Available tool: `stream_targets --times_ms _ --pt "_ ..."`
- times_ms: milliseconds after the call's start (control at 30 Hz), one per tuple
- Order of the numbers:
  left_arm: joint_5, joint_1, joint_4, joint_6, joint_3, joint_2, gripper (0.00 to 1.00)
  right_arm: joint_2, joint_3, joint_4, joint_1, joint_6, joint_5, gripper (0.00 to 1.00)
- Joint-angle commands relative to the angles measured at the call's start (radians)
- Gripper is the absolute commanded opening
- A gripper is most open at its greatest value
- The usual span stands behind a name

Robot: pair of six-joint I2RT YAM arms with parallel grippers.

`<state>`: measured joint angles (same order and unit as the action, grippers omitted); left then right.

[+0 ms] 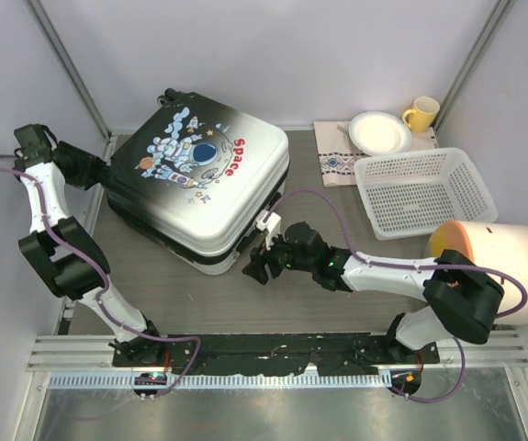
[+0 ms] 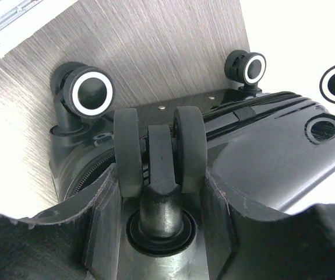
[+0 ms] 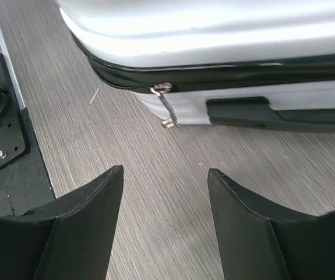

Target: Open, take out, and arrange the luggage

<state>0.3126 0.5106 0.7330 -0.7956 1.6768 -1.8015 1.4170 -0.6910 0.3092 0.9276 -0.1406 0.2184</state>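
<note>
The luggage lies flat and closed on the table, its astronaut and red "Space" print facing up. At its left corner my left gripper is shut on one caster; in the left wrist view the fingers flank the twin wheel and its stem, with other wheels beyond. My right gripper hovers low over the table just in front of the luggage's near side, open with nothing between its fingers. The zipper pull hangs from the closed black zip line, next to a dark side handle.
A white slatted basket stands at the right. Behind it are a patterned cloth, a white plate and a yellow cup. A white and orange rounded object sits at the right edge. The arms' black base rail runs along the near edge.
</note>
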Motion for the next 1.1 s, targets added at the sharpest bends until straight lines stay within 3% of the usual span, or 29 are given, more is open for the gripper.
stream_targets --times_ms 0,200,333,433,700,800,867,900,933,1067 --pt "0.114 -0.018 -0.024 -0.025 0.003 0.08 0.0 0.046 -0.031 0.175 0.06 0.013 -0.128 0.65" --pt "0.125 -0.017 -0.032 -0.027 -0.009 0.079 0.0 0.105 -0.03 0.327 0.091 0.035 -0.195 0.65" --pt "0.125 -0.017 -0.037 -0.027 -0.008 0.08 0.0 0.158 -0.036 0.416 0.093 0.065 -0.194 0.58" --pt "0.128 -0.015 -0.038 -0.025 -0.006 0.082 0.0 0.186 -0.05 0.436 0.093 0.058 -0.171 0.52" --pt "0.129 -0.014 -0.053 -0.034 -0.02 0.085 0.0 0.24 -0.07 0.469 0.093 0.024 -0.157 0.49" --pt "0.132 -0.011 -0.055 -0.036 -0.028 0.087 0.0 0.252 -0.079 0.472 0.093 0.021 -0.181 0.41" --pt "0.134 -0.011 -0.058 -0.037 -0.032 0.087 0.0 0.25 -0.077 0.469 0.093 0.018 -0.2 0.27" --pt "0.134 -0.009 -0.06 -0.037 -0.032 0.088 0.0 0.241 -0.073 0.466 0.093 0.018 -0.202 0.2" --pt "0.132 -0.007 -0.06 -0.034 -0.032 0.088 0.0 0.234 -0.067 0.447 0.093 0.021 -0.202 0.01" --pt "0.112 0.0 -0.041 -0.016 -0.016 0.08 0.0 0.143 -0.076 0.286 0.082 0.053 -0.205 0.01"
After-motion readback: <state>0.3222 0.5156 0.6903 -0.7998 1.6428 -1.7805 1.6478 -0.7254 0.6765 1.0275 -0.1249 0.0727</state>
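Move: The suitcase's zipper pull hangs some 6 cm to the right hand's left and 2 cm ahead, about level with it. The suitcase's near corner is some 11 cm left and 1 cm ahead; the black side handle's middle lies about 11 cm straight ahead and 2 cm lower. From the left hand, which already grips a castor wheel, the pull is roughly 21 cm back, 32 cm right and 8 cm below. The right fingertips shut on the zipper pull and pinch it, after the open hand has gone about 5 cm left to the suitcase's near side, ending slightly farther forward as the fingers tilt up by some 10 degrees. They narrow partway during the approach, then close fully at the end. The left hand stays still and keeps its grip on the castor wheel. ##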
